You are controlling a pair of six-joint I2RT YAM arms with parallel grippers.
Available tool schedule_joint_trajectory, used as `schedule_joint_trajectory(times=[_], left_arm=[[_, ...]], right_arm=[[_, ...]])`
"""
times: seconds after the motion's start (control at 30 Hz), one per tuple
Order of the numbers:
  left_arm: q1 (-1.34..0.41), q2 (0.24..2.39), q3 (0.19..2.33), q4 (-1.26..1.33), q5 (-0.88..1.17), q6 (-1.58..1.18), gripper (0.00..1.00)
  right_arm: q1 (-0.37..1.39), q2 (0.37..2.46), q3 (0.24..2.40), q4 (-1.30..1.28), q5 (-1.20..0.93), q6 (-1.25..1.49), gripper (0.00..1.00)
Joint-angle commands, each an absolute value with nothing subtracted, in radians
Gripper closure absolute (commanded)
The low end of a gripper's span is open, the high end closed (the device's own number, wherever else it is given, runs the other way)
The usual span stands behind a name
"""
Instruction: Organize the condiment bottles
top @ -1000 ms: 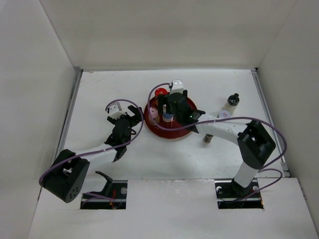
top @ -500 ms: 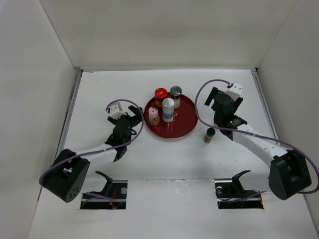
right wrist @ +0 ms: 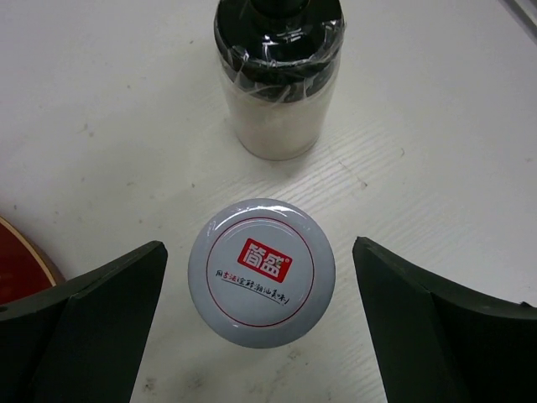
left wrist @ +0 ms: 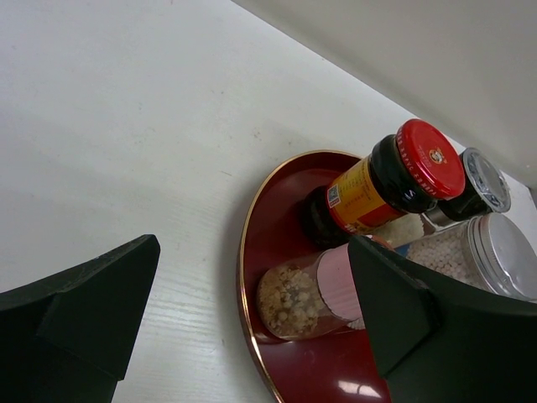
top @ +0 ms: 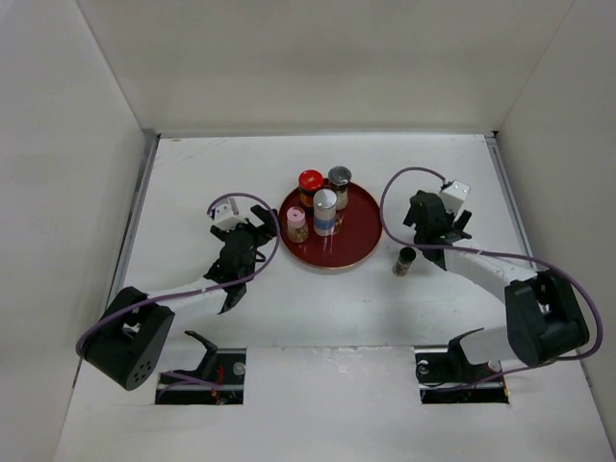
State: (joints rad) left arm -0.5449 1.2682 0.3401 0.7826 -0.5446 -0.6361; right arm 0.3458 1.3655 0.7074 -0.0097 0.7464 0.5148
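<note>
Four condiment bottles stand on the round dark-red tray (top: 351, 252): a red-capped one (top: 310, 181), a grey-capped one (top: 339, 177), a tall silver-capped one (top: 325, 204) and a pink-capped jar (top: 296, 223). A small dark bottle (top: 405, 260) stands on the table right of the tray. My right gripper (top: 430, 223) hangs open straight above a pale lilac-lidded jar (right wrist: 261, 273), one finger on each side and clear of it. A black-capped bottle (right wrist: 278, 75) stands just beyond. My left gripper (top: 254, 231) is open at the tray's left rim, facing the pink-capped jar (left wrist: 315, 294).
White walls enclose the table on the left, back and right. The tray's rim (right wrist: 21, 252) shows at the left of the right wrist view. In the top view the right arm hides the lilac-lidded jar and the black-capped bottle.
My right arm has swung from above the tray to the right side of the table and now hovers over the lilac-lidded jar. The left arm has not moved.
</note>
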Motion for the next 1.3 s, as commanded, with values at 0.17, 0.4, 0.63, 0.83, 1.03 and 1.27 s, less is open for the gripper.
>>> schedule_joint_trajectory(times=[0.17,0.4,0.63,0.83,1.03,1.27], left_arm=[[-0.553,1.258,0.345,0.841,-0.531,-0.647,0.01],[-0.550,1.252,0.342,0.841,-0.531,-0.647,0.01],[-0.550,1.264,0.348,0.841,-0.531,-0.647,0.01],[-0.547,1.267,0.350,0.841,-0.526,-0.646,0.01],[-0.548,1.264,0.348,0.841,-0.526,-0.646,0.01],[-0.547,1.269,0.351,0.839,-0.526,-0.644,0.01]], right_arm=[[0.301,1.420,0.749,0.034,0.704,0.554,0.27],[0.317,1.332,0.784,0.104,0.735,0.509,0.51],[0.461,1.325,0.893,0.189,0.684,0.374,0.52],[0.533,1.509,1.012,0.244,0.536,0.393,0.51],[0.555,1.669,1.112,0.268,0.491,0.393,0.51],[0.555,1.761,1.144,0.287,0.476,0.385,0.45]])
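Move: The white-lidded bottle stands between and a little below the open right fingers, about 1 cm to the right and 3 cm down. The black-capped bottle is roughly 9 cm ahead and 7 cm right of this hand, the small black-capped shaker 9 cm back and 5 cm left; the red tray's centre lies some 6 cm ahead and 25 cm left, with the dark-lidded jar 12 cm ahead and 22 cm left. From the left hand the white-lidded bottle is around 46 cm to the right, about level with it. The right hand sinks about 2 cm, closes its fingers on the white-lidded bottle just under the lid, then lifts it some 9 cm while swinging left and forward towards the red tray. It comes down again by about 8 cm to the tray's right-hand part, beside the dark-lidded jar, roughly 18 cm left and 8 cm forward of where it began, the wrist turning counter-clockwise some 30 degrees and the fingers keeping their grip. ##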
